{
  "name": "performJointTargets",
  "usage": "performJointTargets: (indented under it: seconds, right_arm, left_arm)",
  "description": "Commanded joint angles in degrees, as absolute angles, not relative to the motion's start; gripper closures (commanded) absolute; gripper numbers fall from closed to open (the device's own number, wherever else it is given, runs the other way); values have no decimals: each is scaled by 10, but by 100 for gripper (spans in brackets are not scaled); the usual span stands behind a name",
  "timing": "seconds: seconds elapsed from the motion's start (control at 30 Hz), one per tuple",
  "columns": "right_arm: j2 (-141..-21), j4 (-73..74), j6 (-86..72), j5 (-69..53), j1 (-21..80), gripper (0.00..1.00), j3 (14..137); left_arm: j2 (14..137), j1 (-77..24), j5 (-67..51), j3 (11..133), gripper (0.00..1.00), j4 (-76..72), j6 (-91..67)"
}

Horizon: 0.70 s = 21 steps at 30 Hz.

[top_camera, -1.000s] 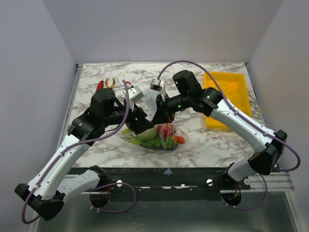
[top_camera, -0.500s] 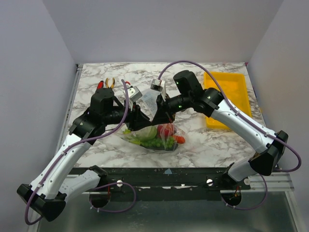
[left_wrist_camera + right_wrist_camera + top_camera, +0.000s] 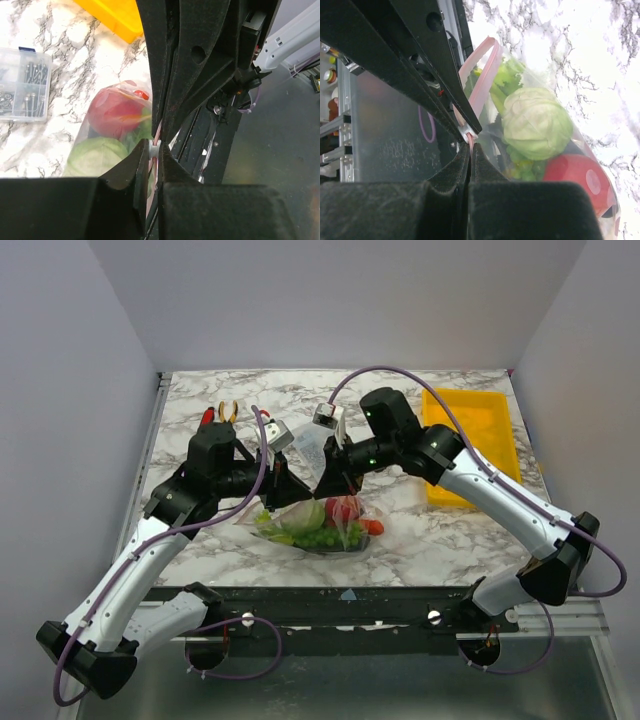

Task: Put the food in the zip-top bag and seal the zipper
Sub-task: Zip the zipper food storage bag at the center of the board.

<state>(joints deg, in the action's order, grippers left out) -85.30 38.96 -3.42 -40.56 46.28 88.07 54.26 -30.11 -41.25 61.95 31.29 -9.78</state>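
The clear zip-top bag [image 3: 322, 525] hangs just over the marble between both arms. Inside it is the food: a pale cabbage [image 3: 536, 122], a red fruit [image 3: 575, 175] and green grapes [image 3: 525, 167]. My left gripper [image 3: 156, 150] is shut on the small white slider [image 3: 153, 148] of the pink zipper [image 3: 481, 75]. Tip to tip with it, my right gripper [image 3: 471, 146] is shut on the pink strip right beside the slider. In the top view the left gripper [image 3: 296, 496] and the right gripper [image 3: 322, 486] meet above the bag's mouth edge. Farther along, the strip's two sides bow apart in a loop.
A yellow tray [image 3: 470, 440] lies at the right side of the table. Red- and yellow-handled pliers [image 3: 222, 412] sit at the back left. A rigid clear box of screws [image 3: 22, 85] stands behind the bag. The table's front edge runs just below the bag.
My left gripper's jaws have closed onto the zipper's slider. The bag has stayed in about the same place. The right gripper has kept its pinch.
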Motion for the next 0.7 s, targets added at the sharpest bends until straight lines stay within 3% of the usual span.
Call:
performJointTargets:
  seconds: [0.0, 0.33, 0.67]
  right_arm:
    - [-821, 335, -67, -326, 465, 100, 875]
    - [-790, 300, -120, -113, 465, 100, 831]
    - [-766, 294, -157, -2, 459, 100, 801]
  left_arm:
    - [523, -302, -421, 620, 100, 308, -100]
    - [509, -301, -397, 633, 100, 326, -104]
    - [497, -301, -377, 629, 100, 347, -91]
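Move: The white slider sits between the left fingertips, right at the hand point; from the right hand, which pinches the pink zipper strip, the slider is about 2 cm left at the same height and level front to back. Inside the bag, the cabbage lies about 10 cm below the left hand, 2 cm left and 1 cm back; the tomato is about 5 cm right of the right hand, straight below by some 10 cm. The parts box lies 18 cm ahead of the right hand, 1 cm right and 13 cm down. Still pinching the zipper strip, the right hand draws it forward and somewhat right, away from the slider and towards the parts box, by about 5 cm at near-constant height, turning some 25 degrees clockwise as it goes. The left hand keeps the slider pinched and yields only about 1 cm forward and left. ##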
